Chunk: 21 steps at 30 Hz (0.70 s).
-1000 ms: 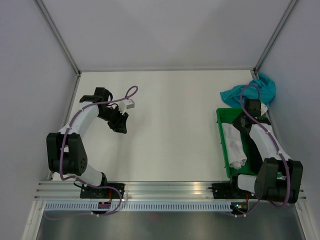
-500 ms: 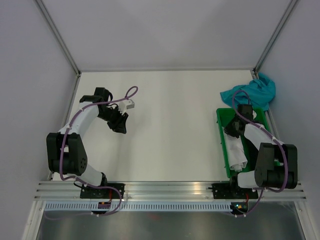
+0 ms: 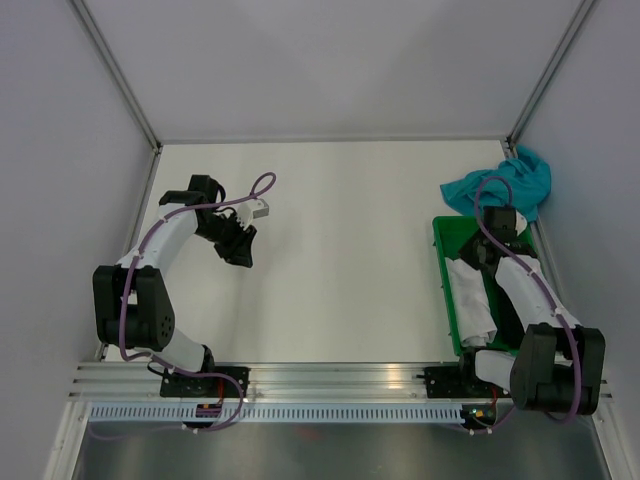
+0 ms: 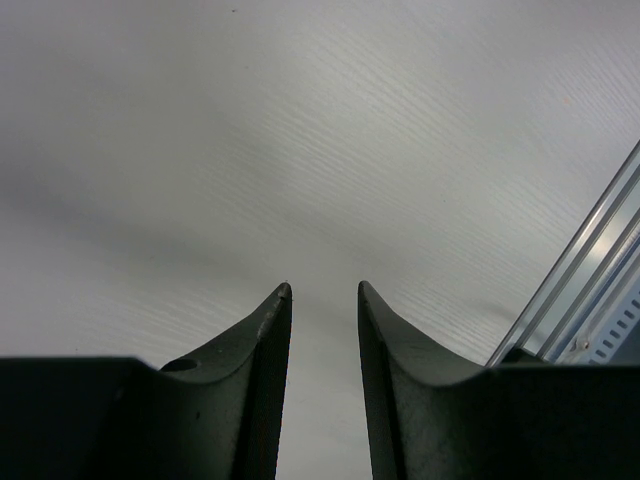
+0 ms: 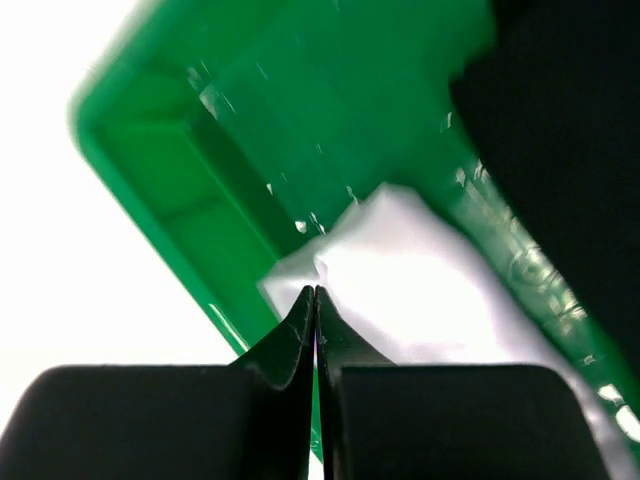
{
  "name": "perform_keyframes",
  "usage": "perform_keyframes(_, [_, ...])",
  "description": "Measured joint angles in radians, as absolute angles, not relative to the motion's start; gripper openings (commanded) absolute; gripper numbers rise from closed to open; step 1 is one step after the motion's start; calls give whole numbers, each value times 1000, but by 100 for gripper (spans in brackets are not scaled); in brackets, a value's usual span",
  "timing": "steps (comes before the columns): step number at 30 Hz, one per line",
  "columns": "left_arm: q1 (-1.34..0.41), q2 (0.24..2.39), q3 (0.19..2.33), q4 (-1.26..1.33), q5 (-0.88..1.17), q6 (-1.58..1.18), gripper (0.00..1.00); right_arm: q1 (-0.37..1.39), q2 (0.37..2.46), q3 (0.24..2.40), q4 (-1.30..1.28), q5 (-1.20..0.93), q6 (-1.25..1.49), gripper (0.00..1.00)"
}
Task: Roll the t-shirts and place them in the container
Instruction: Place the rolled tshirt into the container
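The white t-shirt (image 3: 470, 300) lies bunched in the green crate (image 3: 443, 240) at the right. In the right wrist view the white t-shirt (image 5: 420, 270) rises to a peak at my fingertips, above the crate's floor (image 5: 200, 140). My right gripper (image 3: 482, 256) (image 5: 315, 292) is shut, pinching that peak of the white cloth. The teal-blue t-shirt (image 3: 510, 182) lies crumpled on the table behind the crate. My left gripper (image 3: 240, 255) (image 4: 324, 290) is open and empty, low over the bare white table at the left.
Grey walls enclose the table on three sides. An aluminium rail (image 3: 330, 380) runs along the near edge and shows in the left wrist view (image 4: 590, 280). The right arm's purple cable (image 3: 482, 200) loops over the teal shirt's edge.
My right gripper moved toward the near side, then partly back, and the white shirt lies much as before. The left arm has not moved.
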<state>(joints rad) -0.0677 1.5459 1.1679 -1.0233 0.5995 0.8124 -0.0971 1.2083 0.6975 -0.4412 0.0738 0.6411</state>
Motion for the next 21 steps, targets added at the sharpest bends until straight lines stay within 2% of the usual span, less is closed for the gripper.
perform_keyframes(2, [-68, 1546, 1168, -1023, 595, 811, 38, -97, 1201, 753, -453, 108, 607, 13])
perform_keyframes(3, [-68, 1546, 1168, -1023, 591, 807, 39, -97, 1189, 780, -453, 123, 586, 35])
perform_keyframes(5, [-68, 1542, 1168, -1023, 580, 798, 40, -97, 1142, 817, -449, 159, 540, 51])
perform_keyframes(7, [-68, 1529, 1168, -1023, 574, 789, 44, -97, 1066, 834, -439, 191, 491, 74])
perform_keyframes(8, [-68, 1518, 1168, -1023, 572, 782, 52, -96, 1023, 837, -432, 208, 465, 82])
perform_keyframes(9, [-68, 1504, 1168, -1023, 568, 778, 55, -96, 991, 838, -426, 224, 441, 88])
perform_keyframes(10, [-68, 1489, 1168, -1024, 565, 770, 62, -96, 950, 838, -422, 241, 418, 91])
perform_keyframes(11, [-68, 1467, 1165, -1022, 558, 764, 63, -96, 915, 838, -419, 255, 397, 93])
perform_keyframes(12, [-68, 1441, 1160, -1023, 553, 753, 77, -96, 884, 838, -418, 269, 379, 96])
perform_keyframes(13, [-68, 1411, 1152, -1021, 549, 748, 99, -96, 860, 838, -418, 278, 364, 97])
perform_keyframes(21, [-68, 1135, 968, -959, 413, 622, 100, -96, 725, 761, -436, 309, 321, 98])
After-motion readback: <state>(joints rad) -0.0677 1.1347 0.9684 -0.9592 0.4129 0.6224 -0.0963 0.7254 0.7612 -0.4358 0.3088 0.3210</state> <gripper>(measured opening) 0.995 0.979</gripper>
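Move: The rolled white t-shirt lies in the container with its middle about 11 cm back from my shut right fingers, neither left nor right, some 6 cm below; its far end is nearly under them. The black cloth lies about 7 cm back and 9 cm to the right of that hand, the teal t-shirt some 15 cm ahead and 6 cm right, outside the container. From my left hand the white roll is about 52 cm right and 9 cm back. I lift my right hand steeply up and away from the white roll, about 16 cm, clear of the container and drifting some 5 cm right; early on it swings slightly forward, then eases back. The wrist tilts some 35 degrees so the fingers point more forward and rightward, opening wide from shut. My left hand rises about 3 cm, then draws back some 4 cm and left, spreading its half-closed fingers wide. ##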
